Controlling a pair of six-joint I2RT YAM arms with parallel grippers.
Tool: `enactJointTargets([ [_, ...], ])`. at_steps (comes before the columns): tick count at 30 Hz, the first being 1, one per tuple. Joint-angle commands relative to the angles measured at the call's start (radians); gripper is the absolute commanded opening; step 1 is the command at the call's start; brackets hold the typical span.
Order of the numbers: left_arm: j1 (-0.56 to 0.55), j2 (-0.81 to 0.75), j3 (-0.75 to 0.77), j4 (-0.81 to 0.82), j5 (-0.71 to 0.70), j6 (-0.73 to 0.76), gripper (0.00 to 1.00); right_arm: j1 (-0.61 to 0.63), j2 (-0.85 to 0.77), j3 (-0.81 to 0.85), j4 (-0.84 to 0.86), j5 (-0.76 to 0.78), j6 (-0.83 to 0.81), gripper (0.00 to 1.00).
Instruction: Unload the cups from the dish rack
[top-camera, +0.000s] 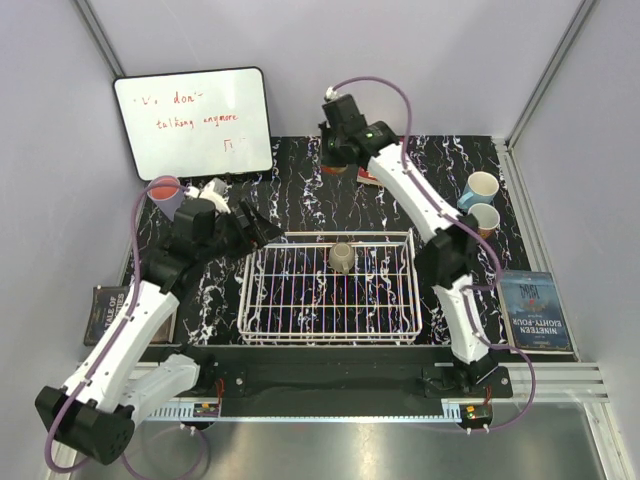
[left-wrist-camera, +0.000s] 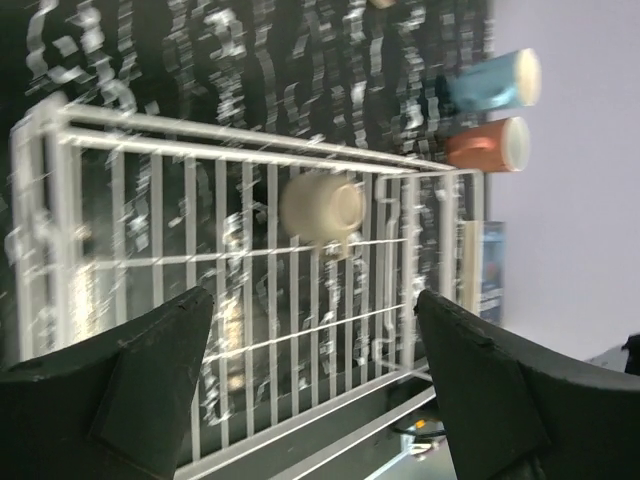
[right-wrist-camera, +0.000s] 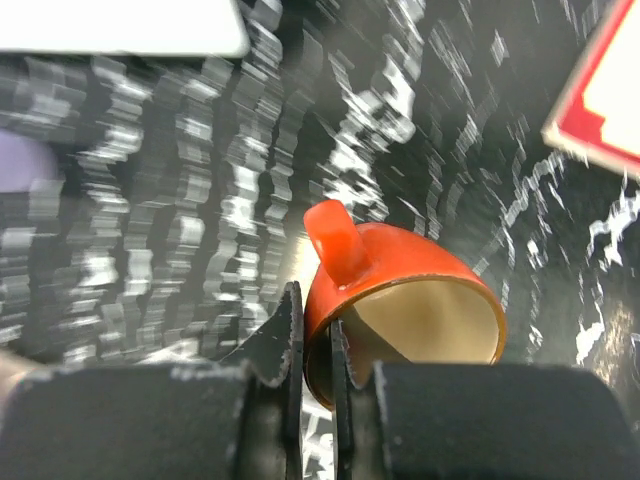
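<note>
The white wire dish rack (top-camera: 262, 300) sits mid-table and holds one grey-olive cup (top-camera: 343, 257), also seen lying in the left wrist view (left-wrist-camera: 322, 208). My left gripper (top-camera: 258, 226) is open and empty, hovering by the rack's left end (left-wrist-camera: 40, 200). My right gripper (top-camera: 338, 158) is at the far back, shut on the rim of an orange-red cup (right-wrist-camera: 400, 285), one finger inside and one outside. A light blue cup (top-camera: 480, 188) and a salmon-pink cup (top-camera: 485, 218) stand at the right. A lavender tumbler with a pink inside stands at the far left.
A whiteboard (top-camera: 195, 120) with red writing leans at the back left. A red-edged flat object (top-camera: 370, 179) lies by the right gripper. Books lie at the left (top-camera: 108, 308) and right (top-camera: 535, 310) table edges. Enclosure walls surround the table.
</note>
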Motion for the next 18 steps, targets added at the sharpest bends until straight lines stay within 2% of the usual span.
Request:
enactJointTargets([
  [1,-0.001,-0.049,-0.043,-0.139,-0.123,0.052,0.86,-0.006,0.139,0.180,-0.209,0.125,0.028,0.00],
  [8,-0.006,-0.063,-0.088,-0.148,-0.151,0.066,0.86,-0.020,0.260,0.212,-0.246,0.116,0.077,0.00],
  [12,-0.006,-0.014,-0.076,-0.145,-0.144,0.087,0.86,-0.044,0.311,0.216,-0.253,0.059,0.108,0.00],
  [18,-0.006,0.038,-0.071,-0.135,-0.125,0.093,0.86,-0.056,0.360,0.216,-0.282,0.070,0.102,0.00],
])
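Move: The red cup is already in the right hand, and the bare table it is taken to lies about 22 cm below that hand and roughly 4 cm to its right. Out past this spot, the red book lies some 17 cm ahead of the right hand and 14 cm to its right; the rack's middle is about 25 cm back, straight behind. From the open left hand the beige cup in the rack is about 5 cm ahead, 18 cm to the right and 18 cm below. The red cup, its wall still pinched between the right fingers, is lowered about 16 cm towards the bare table beyond the rack, quickly at first and then easing, with a slight drift right while the wrist tips some 20 degrees farther down. The left hand, empty and wide open, sinks about 7 cm over the rack's left end and shifts a little left and back. ##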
